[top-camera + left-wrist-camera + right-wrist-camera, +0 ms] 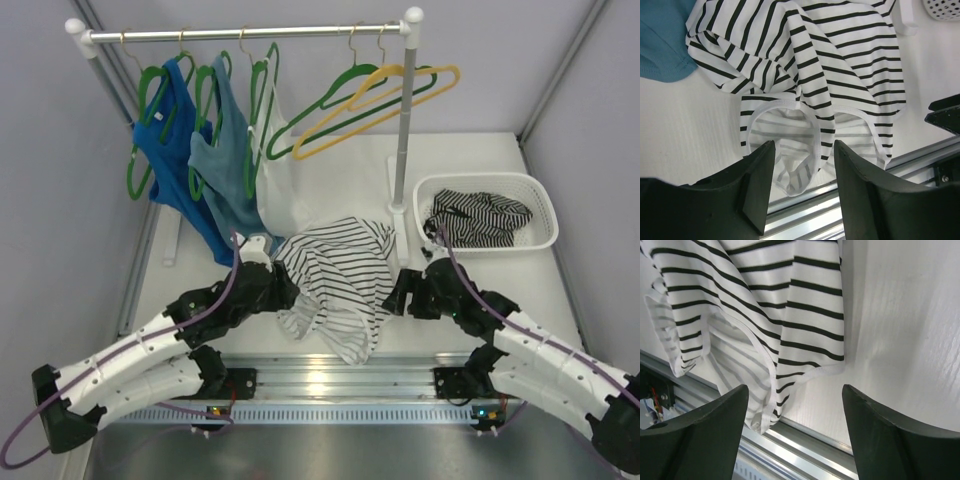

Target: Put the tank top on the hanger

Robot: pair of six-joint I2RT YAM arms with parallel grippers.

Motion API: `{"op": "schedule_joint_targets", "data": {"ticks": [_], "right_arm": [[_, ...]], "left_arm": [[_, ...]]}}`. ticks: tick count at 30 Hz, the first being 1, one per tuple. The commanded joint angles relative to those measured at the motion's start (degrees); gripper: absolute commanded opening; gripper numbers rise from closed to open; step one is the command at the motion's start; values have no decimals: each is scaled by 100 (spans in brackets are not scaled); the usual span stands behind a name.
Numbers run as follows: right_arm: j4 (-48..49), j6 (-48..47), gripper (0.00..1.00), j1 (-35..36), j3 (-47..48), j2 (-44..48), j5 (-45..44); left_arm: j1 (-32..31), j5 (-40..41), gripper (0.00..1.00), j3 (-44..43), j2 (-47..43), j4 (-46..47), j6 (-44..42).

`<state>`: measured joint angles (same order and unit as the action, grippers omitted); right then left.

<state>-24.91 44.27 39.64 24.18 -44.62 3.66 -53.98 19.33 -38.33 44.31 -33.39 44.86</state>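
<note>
The tank top, white with thin black stripes, lies crumpled on the table between my two arms, its lower part reaching the near edge. An empty green hanger hangs on the rack rail beside a yellow one. My left gripper is at the garment's left side. In the left wrist view it is open, and a strap loop of the tank top lies just past its fingertips, not held. My right gripper is at the garment's right edge. It is open over the tank top's hem and bare table.
A blue top, a teal top and a white top hang on green hangers from the rail. The yellow hanger hangs near the rack post. A white basket holds a darker striped garment. An aluminium rail runs along the near edge.
</note>
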Motion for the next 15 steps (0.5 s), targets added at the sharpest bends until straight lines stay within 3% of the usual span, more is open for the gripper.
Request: {"op": "schedule_joint_targets", "data": {"ticks": [1,6,15], "right_arm": [[66,-366,77,88,534,181,-348],[-216,-612,87,79,894,349,-674],[-576,-911,97,70,1580,314,-884]], "left_arm": [[19,-87,55,-403,-308,-212,-206],[19,-71,55,-553,-608,-317,-364],[19,-421,54,-1044,-731,-371,-723]]}}
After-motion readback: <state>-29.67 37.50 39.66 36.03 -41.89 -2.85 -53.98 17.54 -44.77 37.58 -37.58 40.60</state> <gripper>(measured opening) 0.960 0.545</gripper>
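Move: The striped tank top lies spread on the table, its middle about 9 cm left of the right hand, 3 cm ahead and 8 cm below. The yellow hanger is some 20 cm ahead of that hand, 2 cm to its left and 28 cm above. The basket's middle is about 20 cm ahead, 22 cm right and 4 cm below. For the left hand, the tank top's middle is about 10 cm right, 1 cm ahead and 14 cm lower. Take both empty grippers up, clear of the flattened tank top. Raise the right one about 8 cm, easing it forward towards the hanging hangers, tipping its fingers up some 15 degrees and spreading them nearly fully open. Lift the left almost straight up by 6 cm, its fingertips tilting up slightly and its half-open gap unchanged. ##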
